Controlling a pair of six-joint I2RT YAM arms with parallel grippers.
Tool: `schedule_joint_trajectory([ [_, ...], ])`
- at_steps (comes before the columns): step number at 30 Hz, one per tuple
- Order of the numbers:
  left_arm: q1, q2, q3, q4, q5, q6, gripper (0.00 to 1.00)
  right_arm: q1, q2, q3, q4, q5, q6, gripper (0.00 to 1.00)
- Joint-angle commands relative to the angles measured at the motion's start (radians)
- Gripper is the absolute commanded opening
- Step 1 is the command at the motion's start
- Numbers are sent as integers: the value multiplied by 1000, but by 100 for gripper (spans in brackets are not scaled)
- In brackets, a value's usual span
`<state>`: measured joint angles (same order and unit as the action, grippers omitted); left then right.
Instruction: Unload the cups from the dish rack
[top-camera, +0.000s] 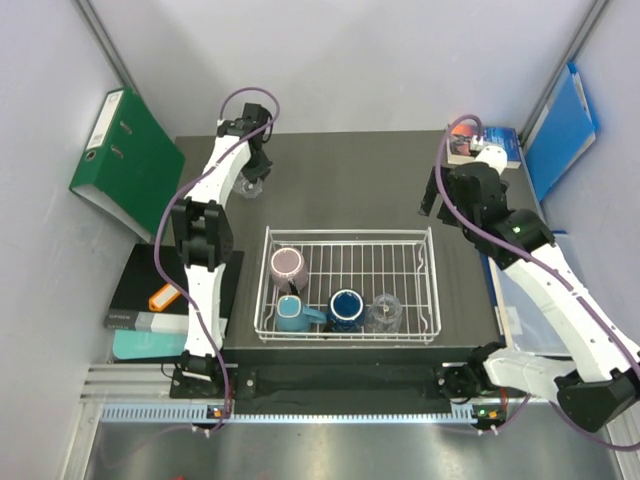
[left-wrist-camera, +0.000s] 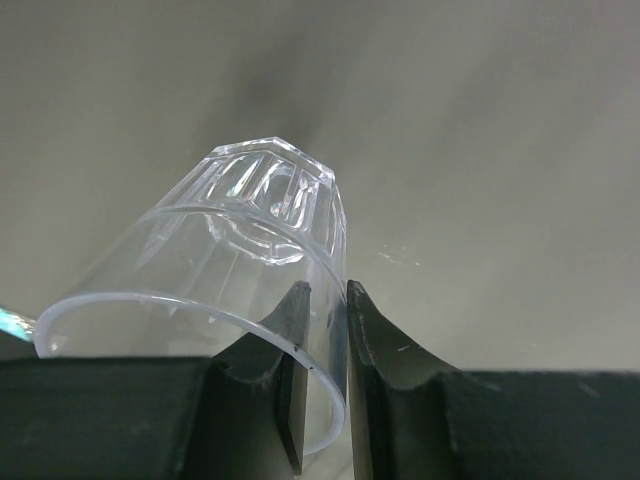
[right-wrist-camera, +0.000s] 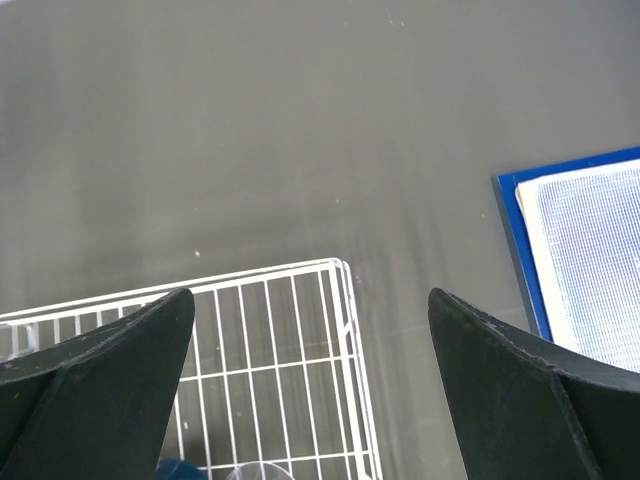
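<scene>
The white wire dish rack (top-camera: 420, 285) sits at the near middle of the dark table. In it stand a pale pink mug (top-camera: 288, 266), a teal handled mug (top-camera: 292, 314), a navy mug (top-camera: 346, 308) and a clear tumbler (top-camera: 384, 312). My left gripper (top-camera: 252, 178) is at the far left of the table, shut on the wall of a second clear tumbler (left-wrist-camera: 250, 220), one finger inside and one outside (left-wrist-camera: 328, 290). My right gripper (top-camera: 430, 200) is open and empty above the rack's far right corner (right-wrist-camera: 338, 270), its jaws wide apart (right-wrist-camera: 310, 292).
A green binder (top-camera: 125, 160) leans at the far left. Black notebooks and an orange item (top-camera: 150, 290) lie on the table, left of the rack. A book (top-camera: 490, 150) and a blue folder (top-camera: 562, 130) are at the far right; a blue-edged pad (right-wrist-camera: 590, 250) lies right of the rack.
</scene>
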<state>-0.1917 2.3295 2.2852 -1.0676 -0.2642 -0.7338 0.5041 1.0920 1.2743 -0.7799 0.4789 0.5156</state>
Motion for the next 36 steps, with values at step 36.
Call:
schedule_joint_trajectory([
  [36,-31,-27,-150,-181,74,-10,20,11,144,-32,-16,-13,4,100],
])
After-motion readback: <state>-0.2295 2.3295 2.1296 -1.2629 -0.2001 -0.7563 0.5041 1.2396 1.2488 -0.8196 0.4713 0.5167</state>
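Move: Left hand already holds a clear cup by the rim; the open counter it is being taken to lies about 9 cm back, 2 cm left and 13 cm below. The rack's far left corner is 13 cm back, 3 cm right; the pink cup 22 cm back, 8 cm right. From the open right hand, the clear cup in the rack lies 14 cm back, 11 cm left, 23 cm below; the blue cup 9 cm left of it. Drawing back some 9 cm towards the rack's far left corner while sinking about 5 cm in two steps, the left hand keeps its pinch on the clear cup's rim and tips about 20 degrees until the fingers point nearly straight down. The right hand, wide open and empty, sinks about 6 cm over the rack's far right corner, tilting some 10 degrees further down. ##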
